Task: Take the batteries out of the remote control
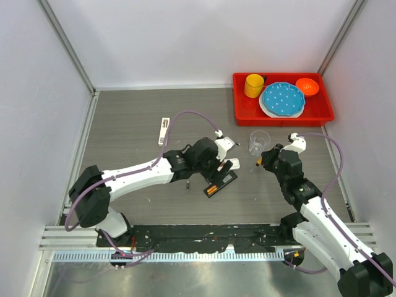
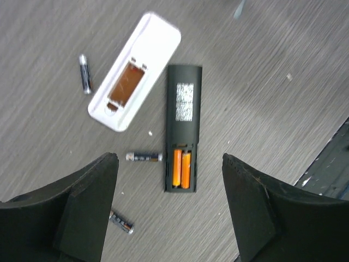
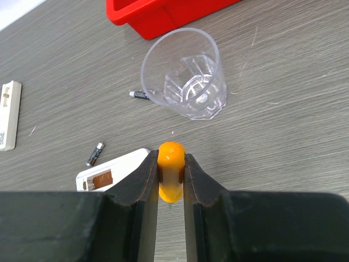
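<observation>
The black remote control (image 2: pixel 184 109) lies face down with its compartment uncovered, and two orange batteries (image 2: pixel 181 169) sit side by side inside. My left gripper (image 2: pixel 170 204) hovers open above that end, one finger on each side, touching nothing. Three dark batteries lie loose on the table (image 2: pixel 84 73), (image 2: pixel 144 156), (image 2: pixel 121 222). A white remote (image 2: pixel 135 71) with an empty compartment lies beside the black one. My right gripper (image 3: pixel 172 158) is shut on an orange-handled screwdriver (image 3: pixel 172 188), held near a clear cup (image 3: pixel 185 73). From above, the black remote (image 1: pixel 221 181) lies under the left gripper (image 1: pixel 218 168).
A red tray (image 1: pixel 281 117) at the back right holds a yellow cup, a blue plate and an orange bowl. The clear cup (image 1: pixel 258 142) stands just in front of it. A second white remote lies to the back left.
</observation>
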Controlling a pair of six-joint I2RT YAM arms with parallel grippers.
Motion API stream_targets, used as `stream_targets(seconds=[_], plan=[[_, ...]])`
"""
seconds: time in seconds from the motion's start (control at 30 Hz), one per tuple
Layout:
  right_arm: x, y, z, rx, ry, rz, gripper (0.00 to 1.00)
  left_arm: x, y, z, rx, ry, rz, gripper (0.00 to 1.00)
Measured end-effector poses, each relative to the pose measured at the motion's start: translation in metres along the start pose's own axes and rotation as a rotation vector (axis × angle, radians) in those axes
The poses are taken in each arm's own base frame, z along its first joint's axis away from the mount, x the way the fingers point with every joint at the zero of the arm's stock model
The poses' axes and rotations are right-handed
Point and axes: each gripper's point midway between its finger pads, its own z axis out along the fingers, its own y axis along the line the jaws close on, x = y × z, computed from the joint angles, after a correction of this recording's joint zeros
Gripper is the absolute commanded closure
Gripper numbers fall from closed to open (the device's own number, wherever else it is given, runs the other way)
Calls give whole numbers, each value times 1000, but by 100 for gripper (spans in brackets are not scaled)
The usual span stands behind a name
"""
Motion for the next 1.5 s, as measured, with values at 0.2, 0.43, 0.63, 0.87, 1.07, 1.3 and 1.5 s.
stream_targets(seconds=[0.2,0.43,0.63,0.87,1.07,1.3,1.5], plan=[[1,10,2,-44,9,12,99,70,8,8,-16,131,-5,22],[8,19,9,-81,45,17,99,110,9,15,-17,199,-27,28],[8,26,10,-113,50,27,99,118,-1,32,2,206,-8,32],[5,33,10,-147,43,36,99,122,-8,38,-1,208,26,42],[6,37,12,-162,46,38,99,124,-10,39,-25,202,34,48],[7,42,13,-189,48,44,99,124,-7,39,-44,179,33,77],[8,47,12,-216,55,48,99,123,-8,41,-44,185,42,86]])
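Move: The black remote control lies about 12 cm below the left hand, its middle 1 cm back and 2 cm right, its battery end pointing back-left. The white remote is 7 cm ahead and 3 cm right of the hand, a loose battery 1 cm ahead and 3 cm left. From the right hand, holding the screwdriver, the black remote is roughly 7 cm back, 14 cm left and 12 cm down; the clear cup is 8 cm straight ahead, 8 cm lower. Left hand drops 12 cm and back, pinches black remote's battery end; right brings the screwdriver 5 cm left. ##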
